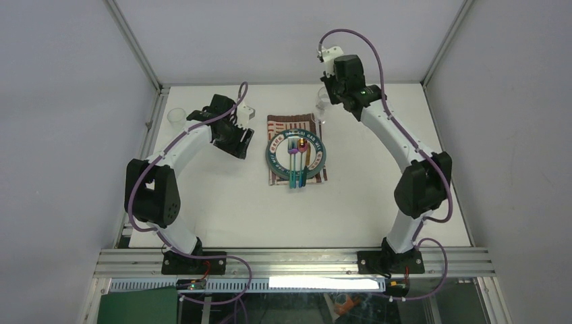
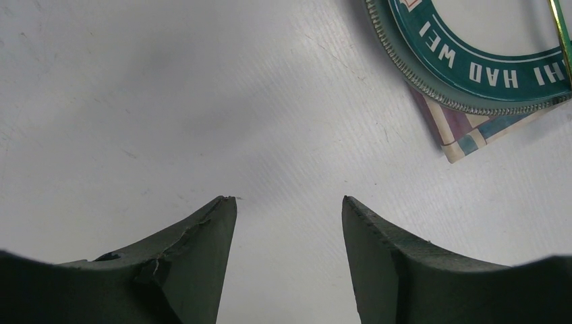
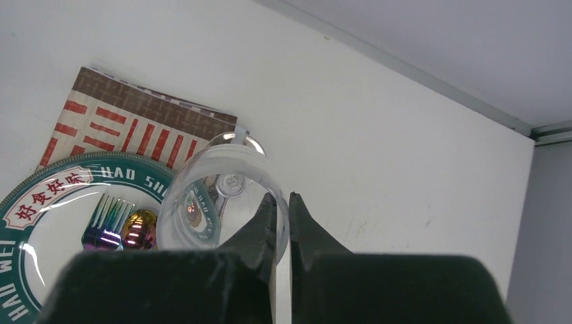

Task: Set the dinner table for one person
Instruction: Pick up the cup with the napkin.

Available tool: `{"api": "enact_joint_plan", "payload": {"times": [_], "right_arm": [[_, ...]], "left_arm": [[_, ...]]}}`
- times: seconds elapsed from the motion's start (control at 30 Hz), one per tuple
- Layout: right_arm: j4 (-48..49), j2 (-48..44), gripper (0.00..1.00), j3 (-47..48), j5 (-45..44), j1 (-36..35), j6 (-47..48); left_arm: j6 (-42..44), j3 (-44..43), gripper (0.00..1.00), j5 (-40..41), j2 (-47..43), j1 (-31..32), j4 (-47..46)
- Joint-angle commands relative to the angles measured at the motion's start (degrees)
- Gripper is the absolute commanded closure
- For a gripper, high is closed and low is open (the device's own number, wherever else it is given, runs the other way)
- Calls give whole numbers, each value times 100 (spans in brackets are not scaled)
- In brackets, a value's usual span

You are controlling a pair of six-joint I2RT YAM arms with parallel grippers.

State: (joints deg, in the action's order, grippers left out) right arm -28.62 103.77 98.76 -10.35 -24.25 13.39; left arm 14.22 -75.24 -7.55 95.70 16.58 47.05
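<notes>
On the white dinner table (image 1: 222, 202) lies a striped placemat (image 1: 290, 121) under a green-rimmed plate (image 1: 270, 154). An iridescent fork (image 3: 106, 219) and spoon (image 3: 139, 228) rest on the plate. My right gripper (image 3: 283, 199) is shut on the rim of a clear glass (image 3: 222, 196), one finger inside it and one outside, at the placemat's back right corner (image 1: 322, 104). Whether the glass touches the table I cannot tell. My left gripper (image 2: 290, 202) hangs open and empty over bare tabletop, left of the plate rim (image 2: 465, 67).
A second clear glass (image 1: 177, 116) stands at the table's back left corner, behind the left arm. Aluminium rails (image 1: 297, 260) edge the table, and grey walls close it in at the back and both sides.
</notes>
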Motion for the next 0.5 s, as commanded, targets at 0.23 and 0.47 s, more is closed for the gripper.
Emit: {"api": "enact_joint_plan", "payload": {"times": [0.23,0.47], "right_arm": [[552,-1367,100,-655,-1074,247,552],[-56,-1753,100,-976,-913,1074,539]], "left_arm": [[69,-56,40,-25,9,115,-150],[111,-136,40,-48,140,214,-145]]}}
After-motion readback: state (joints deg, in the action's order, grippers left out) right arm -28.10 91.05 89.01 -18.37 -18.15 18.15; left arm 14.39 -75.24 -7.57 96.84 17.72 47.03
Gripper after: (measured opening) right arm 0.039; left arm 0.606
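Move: Hanging under the right fingers, the stemmed cup has its middle about 8 cm below that hand, 3 cm to its left and 2 cm ahead. The open table it is being taken to lies roughly 20 cm to the right, 3 cm back and 21 cm below. The striped napkin's middle is some 11 cm left and 5 cm back, with the plate on it 12 cm left and 7 cm back, both about 20 cm down. From the idle left hand, that open table is some 48 cm right, 8 cm ahead and 7 cm below. Carrying the already lifted cup by its rim in a kept pinch, the right hand rises about 6.5 cm while starting off to the right, then swings faster to the right and begins to sink, some 9.5 cm rightward in all and 3 cm back, away from the napkin and plate. The wrist tips up at first, then partly levels again, turning about 10 degrees clockwise. ##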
